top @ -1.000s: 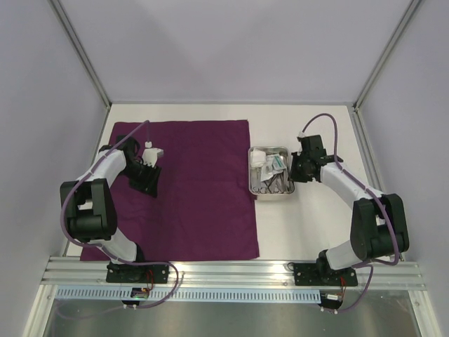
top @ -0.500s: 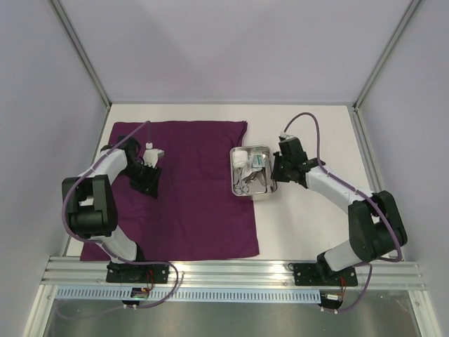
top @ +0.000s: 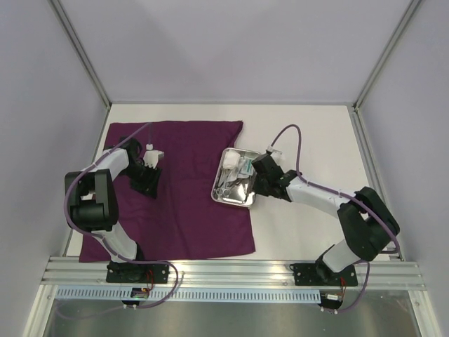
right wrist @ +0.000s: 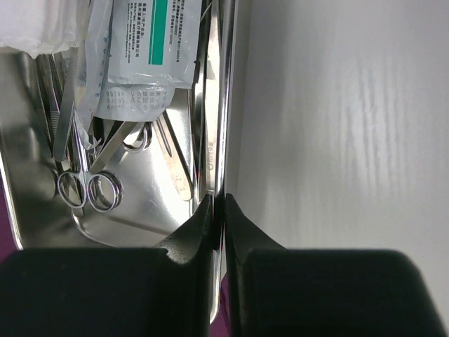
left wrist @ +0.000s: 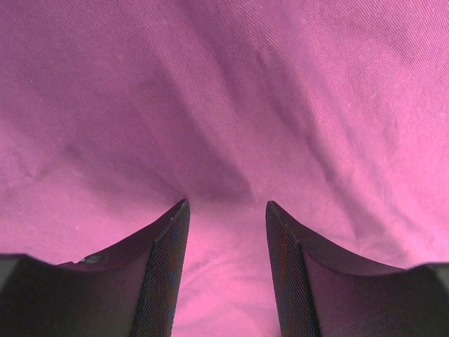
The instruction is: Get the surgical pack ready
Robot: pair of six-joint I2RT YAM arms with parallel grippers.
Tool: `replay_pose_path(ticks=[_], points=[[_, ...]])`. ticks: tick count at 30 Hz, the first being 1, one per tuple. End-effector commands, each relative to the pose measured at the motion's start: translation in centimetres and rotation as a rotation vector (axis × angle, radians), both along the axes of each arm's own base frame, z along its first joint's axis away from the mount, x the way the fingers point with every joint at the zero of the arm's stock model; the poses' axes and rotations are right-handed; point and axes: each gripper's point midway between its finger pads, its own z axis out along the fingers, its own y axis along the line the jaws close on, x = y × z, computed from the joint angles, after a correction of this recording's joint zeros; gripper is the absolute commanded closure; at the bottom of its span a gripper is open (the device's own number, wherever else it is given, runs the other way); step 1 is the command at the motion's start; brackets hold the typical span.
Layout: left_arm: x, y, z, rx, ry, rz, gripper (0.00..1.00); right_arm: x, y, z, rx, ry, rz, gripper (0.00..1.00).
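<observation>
A deep-purple cloth (top: 168, 210) lies spread over the left half of the table. The steel tray (top: 229, 202) rests tilted across the cloth's right edge. My right gripper (top: 257, 181) is shut on the tray's right rim (right wrist: 226, 105), its fingertips (right wrist: 218, 196) pinching the thin wall. Inside the tray lie scissors (right wrist: 88, 188), flat metal tweezers (right wrist: 175, 161), a clear packet with a green label (right wrist: 144, 42) and white gauze (right wrist: 38, 24). My left gripper (top: 145, 184) stands open low over the cloth (left wrist: 224, 91) at the left, with nothing between its fingers (left wrist: 228, 205).
The bare white tabletop (top: 309, 133) lies to the right of the tray. A metal rail (top: 231, 270) runs along the near edge by the arm bases. Slanted frame posts (top: 84, 63) and grey walls close in the back and the sides.
My right gripper has dragged the tray left, from the bare table onto the cloth's right edge, turning it slightly. The cloth's upper right corner has shifted a little left. The left arm has stayed put.
</observation>
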Motion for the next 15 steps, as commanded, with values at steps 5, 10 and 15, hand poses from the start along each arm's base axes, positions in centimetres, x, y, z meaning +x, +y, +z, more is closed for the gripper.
replay_pose_path(ticks=[5,10,15], points=[[1.4,-0.2,0.4,-0.011,-0.034,0.012,0.44,-1.2,6.5,0.2,0.175,0.013,-0.084,0.91],[1.6,-1.1,1.8,-0.026,-0.065,-0.024,0.43,-2.3,6.6,0.6,0.140,0.032,-0.029,0.67],[1.3,-3.0,3.7,-0.034,-0.096,-0.115,0.43,-3.1,5.0,4.4,0.046,-0.031,0.162,0.40]])
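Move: My right hand is pinching the tray's near right rim; the tray's middle lies some 4 cm ahead and 5 cm to the left, and the middle of the purple cloth it is going onto about 26 cm left, level with my hand. In the tray, the gauze stack is about 9 cm ahead and 6 cm left, the pouches 7 cm ahead and 2 cm left. From my left hand the tray's middle is some 25 cm right and 5 cm ahead. Still pinching the tray's rim, I drag the tray with my right hand some 4 cm left and a little less back towards me, sinking slightly. Then I open the fingers to just over half and let go of the rim, drifting on back and finally easing about 1 cm right and slightly up. My left hand starts rightward towards the tray, just over 1 cm. ##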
